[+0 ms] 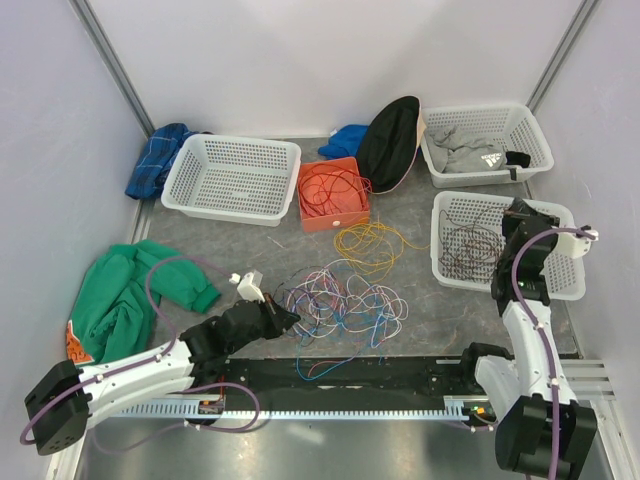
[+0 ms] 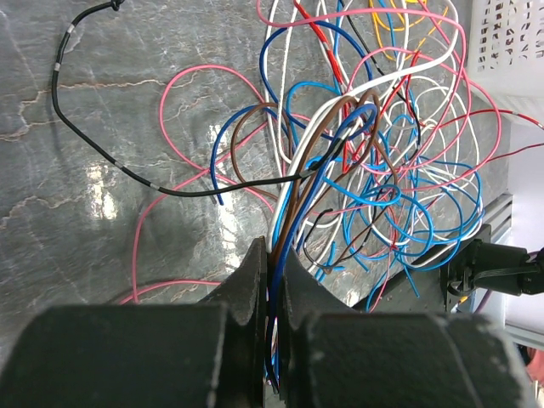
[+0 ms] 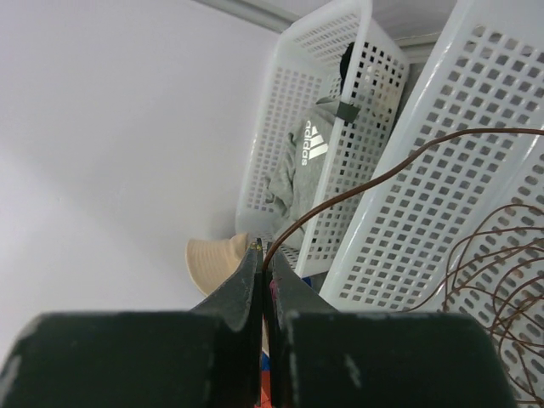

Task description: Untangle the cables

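Note:
A tangle of thin cables (image 1: 345, 300) in blue, white, pink, red and brown lies on the grey table (image 1: 420, 300). My left gripper (image 1: 285, 318) lies low at the tangle's left edge. In the left wrist view it (image 2: 274, 251) is shut on a small bundle of blue, brown and white cables (image 2: 293, 200) that run between its fingers. A black cable (image 2: 102, 157) curves off to the left. My right gripper (image 1: 520, 212) hangs over the near right basket (image 1: 575, 285) and is shut (image 3: 265, 252) on one brown cable (image 3: 382, 178), which arcs down to brown coils (image 1: 465, 250) inside it.
Yellow cables (image 1: 370, 243) lie behind the tangle and orange ones fill an orange box (image 1: 332, 190). A white basket (image 1: 232, 178) stands back left, another with a grey garment (image 1: 487, 145) back right. Green cloth (image 1: 125, 290), blue cloth (image 1: 155, 160), a black hat (image 1: 390, 140) and a black front rail (image 1: 350, 372) surround the area.

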Controlling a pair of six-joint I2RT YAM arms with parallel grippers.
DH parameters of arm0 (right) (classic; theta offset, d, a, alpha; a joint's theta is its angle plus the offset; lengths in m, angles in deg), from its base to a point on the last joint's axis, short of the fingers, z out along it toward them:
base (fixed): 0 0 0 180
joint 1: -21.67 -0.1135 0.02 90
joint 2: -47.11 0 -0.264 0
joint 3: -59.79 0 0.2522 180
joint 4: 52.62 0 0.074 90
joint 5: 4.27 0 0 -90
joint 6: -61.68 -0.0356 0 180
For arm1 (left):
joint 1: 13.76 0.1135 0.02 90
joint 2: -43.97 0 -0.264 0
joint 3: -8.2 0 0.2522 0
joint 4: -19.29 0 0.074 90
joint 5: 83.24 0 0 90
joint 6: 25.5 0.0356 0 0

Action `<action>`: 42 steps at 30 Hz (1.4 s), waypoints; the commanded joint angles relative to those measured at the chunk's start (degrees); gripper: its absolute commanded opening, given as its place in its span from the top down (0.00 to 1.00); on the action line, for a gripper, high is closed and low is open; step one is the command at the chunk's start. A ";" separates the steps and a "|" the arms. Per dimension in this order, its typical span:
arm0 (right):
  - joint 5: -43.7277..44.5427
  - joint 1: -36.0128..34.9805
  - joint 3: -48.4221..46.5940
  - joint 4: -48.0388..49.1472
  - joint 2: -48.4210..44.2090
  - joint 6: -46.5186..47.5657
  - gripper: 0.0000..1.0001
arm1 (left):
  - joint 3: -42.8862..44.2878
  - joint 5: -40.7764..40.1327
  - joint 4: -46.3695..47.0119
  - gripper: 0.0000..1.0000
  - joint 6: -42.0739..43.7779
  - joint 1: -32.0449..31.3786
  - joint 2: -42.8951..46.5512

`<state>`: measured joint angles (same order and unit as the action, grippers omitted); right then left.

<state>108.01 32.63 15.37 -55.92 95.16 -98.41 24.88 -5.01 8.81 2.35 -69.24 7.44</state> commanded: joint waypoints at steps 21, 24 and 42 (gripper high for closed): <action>-9.96 -16.49 -19.35 -15.63 8.81 28.41 0.13 | -0.20 -2.47 -0.12 0.98 1.33 0.02 0.77; -15.51 -20.62 -17.52 -16.17 8.29 33.77 0.14 | 1.47 -2.91 -1.09 0.98 1.59 -0.06 -0.20; -6.38 -43.30 -10.83 -13.37 29.01 42.58 0.14 | 9.29 -15.73 -16.21 0.98 5.72 0.11 5.95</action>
<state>97.17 -10.69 6.19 -72.82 118.99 -56.44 30.73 -13.82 -3.56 4.47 -69.24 12.40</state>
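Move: Straight below my right hand, about 20 cm down, is the middle of the right-hand white bin; the brown cable heap in it lies some 9 cm left and 23 cm down. At table level, the yellow cable coil is about 33 cm left, level with me, the orange box 41 cm left and 13 cm farther out. From my left hand the tangle is 10 cm right and 4 cm ahead, the yellow coil 16 cm right and 17 cm ahead. I dip my right hand into the bin, open it wide to let go of the brown cable, then rise and swing left some 27 cm overall, turning counter-clockwise and tipping the fingers down, before sinking open towards the yellow coil. My left hand keeps its pinch on the dark-and-white cable bundle, late easing it about 3 cm left, up and forward. ##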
